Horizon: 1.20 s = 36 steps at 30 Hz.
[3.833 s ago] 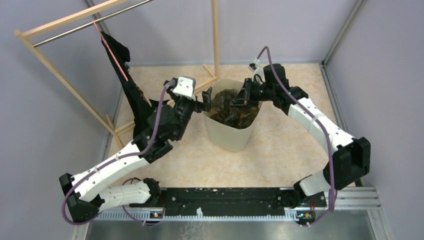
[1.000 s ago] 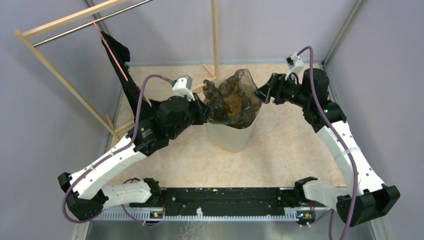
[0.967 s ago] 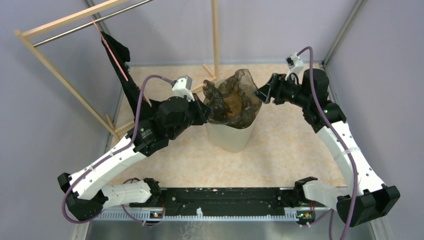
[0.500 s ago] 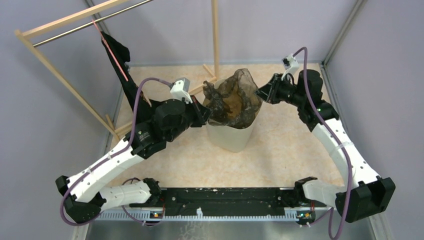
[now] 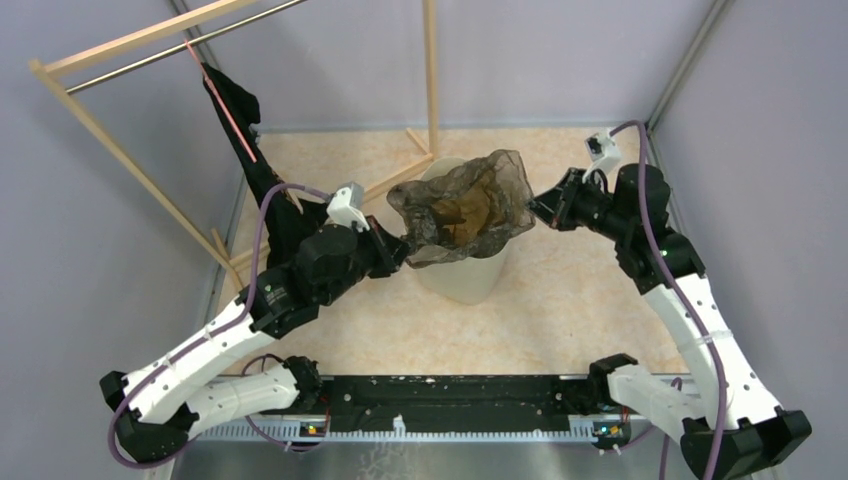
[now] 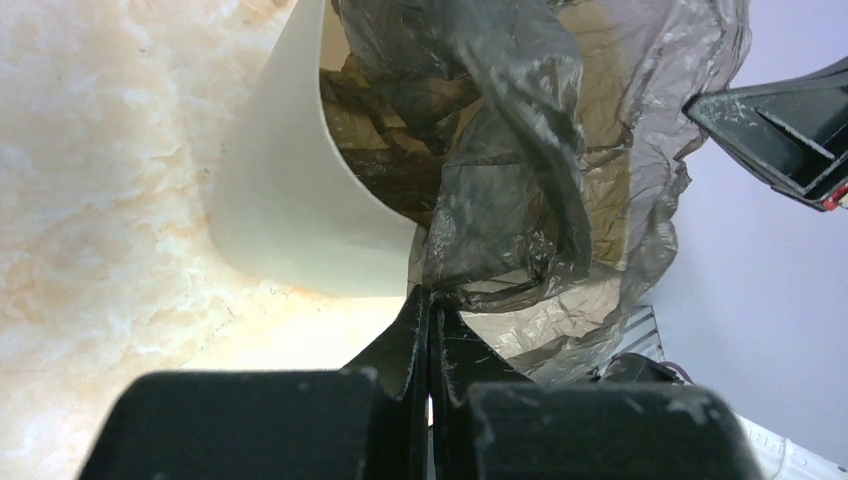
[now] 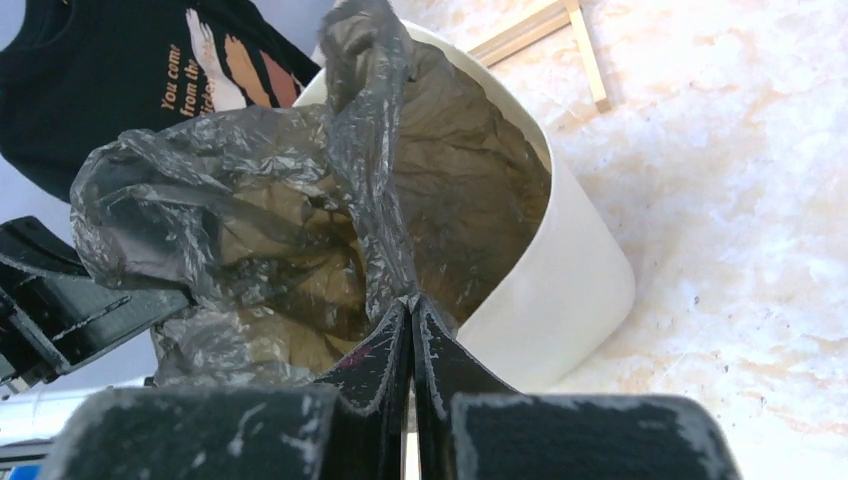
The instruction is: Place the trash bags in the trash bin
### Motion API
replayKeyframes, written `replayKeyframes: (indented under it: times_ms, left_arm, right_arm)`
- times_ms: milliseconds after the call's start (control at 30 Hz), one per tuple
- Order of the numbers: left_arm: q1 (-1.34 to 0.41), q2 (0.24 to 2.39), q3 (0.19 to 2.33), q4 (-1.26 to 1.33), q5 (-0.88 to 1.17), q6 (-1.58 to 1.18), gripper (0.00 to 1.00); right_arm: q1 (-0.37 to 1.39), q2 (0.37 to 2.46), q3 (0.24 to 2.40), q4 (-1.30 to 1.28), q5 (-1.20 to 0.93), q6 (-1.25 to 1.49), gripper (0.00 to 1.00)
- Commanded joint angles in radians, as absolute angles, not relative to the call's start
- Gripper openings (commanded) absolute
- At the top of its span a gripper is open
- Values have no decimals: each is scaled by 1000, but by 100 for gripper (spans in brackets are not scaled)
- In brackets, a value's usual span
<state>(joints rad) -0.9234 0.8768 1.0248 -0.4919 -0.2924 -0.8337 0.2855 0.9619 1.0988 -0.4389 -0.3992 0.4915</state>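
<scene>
A cream trash bin (image 5: 462, 278) stands mid-table. A translucent grey-brown trash bag (image 5: 460, 205) sits in it, its mouth stretched wide above the rim. My left gripper (image 5: 398, 250) is shut on the bag's left edge, and my right gripper (image 5: 535, 208) is shut on its right edge. In the left wrist view the closed tips (image 6: 430, 292) pinch the film (image 6: 520, 170) beside the bin wall (image 6: 290, 210). The right wrist view shows the same: tips (image 7: 412, 300) clamped on a fold of the bag (image 7: 250, 200) over the bin (image 7: 570, 290).
A wooden clothes rack (image 5: 120, 150) stands at the back left. A black T-shirt (image 5: 245, 140) hangs from it on a pink hanger, close behind my left arm. One rack foot (image 5: 395, 178) lies next to the bin. Grey walls close in the table.
My right gripper went from open to shut on the bag's right edge and drew back to the right. The left arm pulled toward the near left, so the bag's mouth spread wider.
</scene>
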Motion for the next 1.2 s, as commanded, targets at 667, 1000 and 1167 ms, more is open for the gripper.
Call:
replayKeyframes:
  times_ms: [667,1000,1167]
  left_arm:
    - [-919,838,887,-530,-360,-897,0]
    - [-919,833,868,-553,-364,-907,0]
    - [-917,839,853,-533,-346,-914,0]
  right_arm:
    - [285,894,1036,-565,-169,456,0]
    - [286,842,1019,-613,-154,437,0]
    - [285,834,987,-604,-160,439,0]
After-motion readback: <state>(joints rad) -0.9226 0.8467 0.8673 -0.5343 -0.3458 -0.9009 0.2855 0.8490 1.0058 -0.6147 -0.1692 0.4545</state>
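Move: Both hands already pinch the trash bag's edge, its mouth hanging open between them over the bin. The bin's rim centre lies about 10 cm right and 8 cm ahead of the left hand, some 5 cm below. From the right hand, the rim centre is roughly 13 cm left, level fore and aft, and 6 cm below. The black shirt hangs about 20 cm left and 4 cm ahead of the left hand. Down and outward, both shut grippers draw the bag's mouth tight over the near part of the bin: the left sinks about 7 cm and drifts a little left. The right drops some 5 cm, then pulls nearly as far to its right, turning about 10 degrees clockwise and easing back slightly at the end. Both keep their pinch on the plastic. ##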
